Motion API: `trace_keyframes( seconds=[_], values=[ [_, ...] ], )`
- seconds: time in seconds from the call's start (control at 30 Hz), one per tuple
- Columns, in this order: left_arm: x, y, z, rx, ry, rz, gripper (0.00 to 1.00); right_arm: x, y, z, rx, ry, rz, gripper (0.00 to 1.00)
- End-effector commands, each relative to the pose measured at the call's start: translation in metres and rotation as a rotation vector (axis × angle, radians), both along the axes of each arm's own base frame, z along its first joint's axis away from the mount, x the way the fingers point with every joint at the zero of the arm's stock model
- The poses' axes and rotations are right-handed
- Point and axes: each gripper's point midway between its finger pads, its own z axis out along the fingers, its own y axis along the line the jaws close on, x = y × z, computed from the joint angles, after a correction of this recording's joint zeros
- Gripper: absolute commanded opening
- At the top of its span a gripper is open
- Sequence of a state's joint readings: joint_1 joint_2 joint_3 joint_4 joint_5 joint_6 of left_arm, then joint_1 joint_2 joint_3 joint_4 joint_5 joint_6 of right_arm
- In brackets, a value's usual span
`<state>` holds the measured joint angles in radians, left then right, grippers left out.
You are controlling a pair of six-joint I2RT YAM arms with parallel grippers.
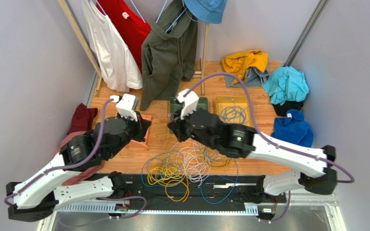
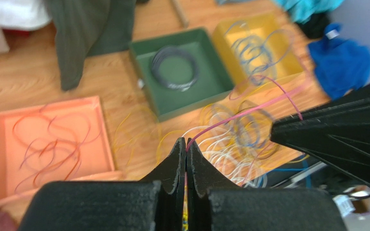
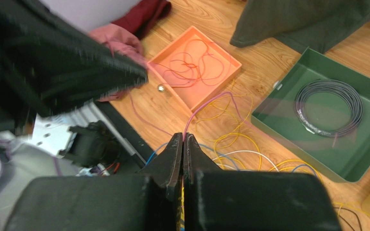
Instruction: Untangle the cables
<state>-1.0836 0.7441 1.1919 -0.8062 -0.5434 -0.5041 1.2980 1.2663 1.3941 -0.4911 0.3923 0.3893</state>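
A tangle of thin yellow, white-grey and blue cables (image 1: 187, 166) lies at the table's near edge. It also shows in the left wrist view (image 2: 230, 144) and the right wrist view (image 3: 240, 149). My left gripper (image 2: 186, 144) is shut on a thin pink cable (image 2: 249, 111) that runs up and right. My right gripper (image 3: 182, 139) is shut on the same kind of pink cable (image 3: 206, 103), which arcs toward the orange tray. In the top view the two grippers, left (image 1: 147, 126) and right (image 1: 171, 129), hang close together above the tangle.
An orange tray (image 2: 106, 139) holds reddish cables, a green tray (image 2: 191, 103) holds a dark coil, and a yellow tray (image 2: 288, 62) holds blue-grey loops. Clothes hang on a rack (image 1: 163, 43) at the back. Cloth piles (image 1: 288, 86) lie right and left (image 1: 81, 120).
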Motion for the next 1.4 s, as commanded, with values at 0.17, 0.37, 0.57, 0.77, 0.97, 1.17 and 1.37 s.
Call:
trace_keyframes(
  seconds=[0.17, 0.37, 0.57, 0.77, 0.97, 1.17, 1.37],
  values=[
    [0.026, 0.043, -0.061, 0.042, 0.126, 0.182, 0.0, 0.046, 0.089, -0.021, -0.015, -0.021, 0.058, 0.0],
    [0.045, 0.075, -0.075, 0.05, 0.157, 0.325, 0.0, 0.071, 0.144, -0.036, 0.007, -0.04, 0.113, 0.0],
    [0.065, 0.114, -0.075, 0.032, 0.192, 0.449, 0.0, 0.09, 0.184, -0.034, 0.054, -0.08, 0.164, 0.0],
    [0.093, 0.153, -0.1, -0.05, 0.269, 0.598, 0.0, 0.114, 0.199, -0.046, 0.073, -0.134, 0.174, 0.0],
    [0.117, 0.187, -0.121, -0.174, 0.318, 0.74, 0.0, 0.134, 0.201, -0.073, 0.06, -0.155, 0.176, 0.0],
    [0.13, 0.201, -0.115, -0.215, 0.262, 0.817, 0.0, 0.146, 0.206, -0.074, 0.103, -0.197, 0.195, 0.0],
    [0.128, 0.204, -0.111, -0.205, 0.232, 0.826, 0.0, 0.143, 0.226, -0.055, 0.164, -0.211, 0.282, 0.0]
  ],
)
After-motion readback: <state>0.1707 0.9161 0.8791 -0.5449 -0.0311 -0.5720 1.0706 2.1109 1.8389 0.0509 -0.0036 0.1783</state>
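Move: Out to the left and below lies the orange tray, the place both hands are carrying the pink cable to: about 17 cm left, 12 cm ahead and 31 cm below the left hand, and 25 cm left, 13 cm ahead and equally far below the right. From the left hand, the green box is some 20 cm ahead and 16 cm right, while the tangled pile is 14 cm right and 3 cm back, both at table level. Carrying the pink cable between them in shut fingers, both hands sweep left about 20 cm, also forward and down towards the orange tray. The left turns some 45 degrees counter-clockwise; the right makes most of its leftward travel first, then goes on chiefly forward, barely turning. Neither lets go. ##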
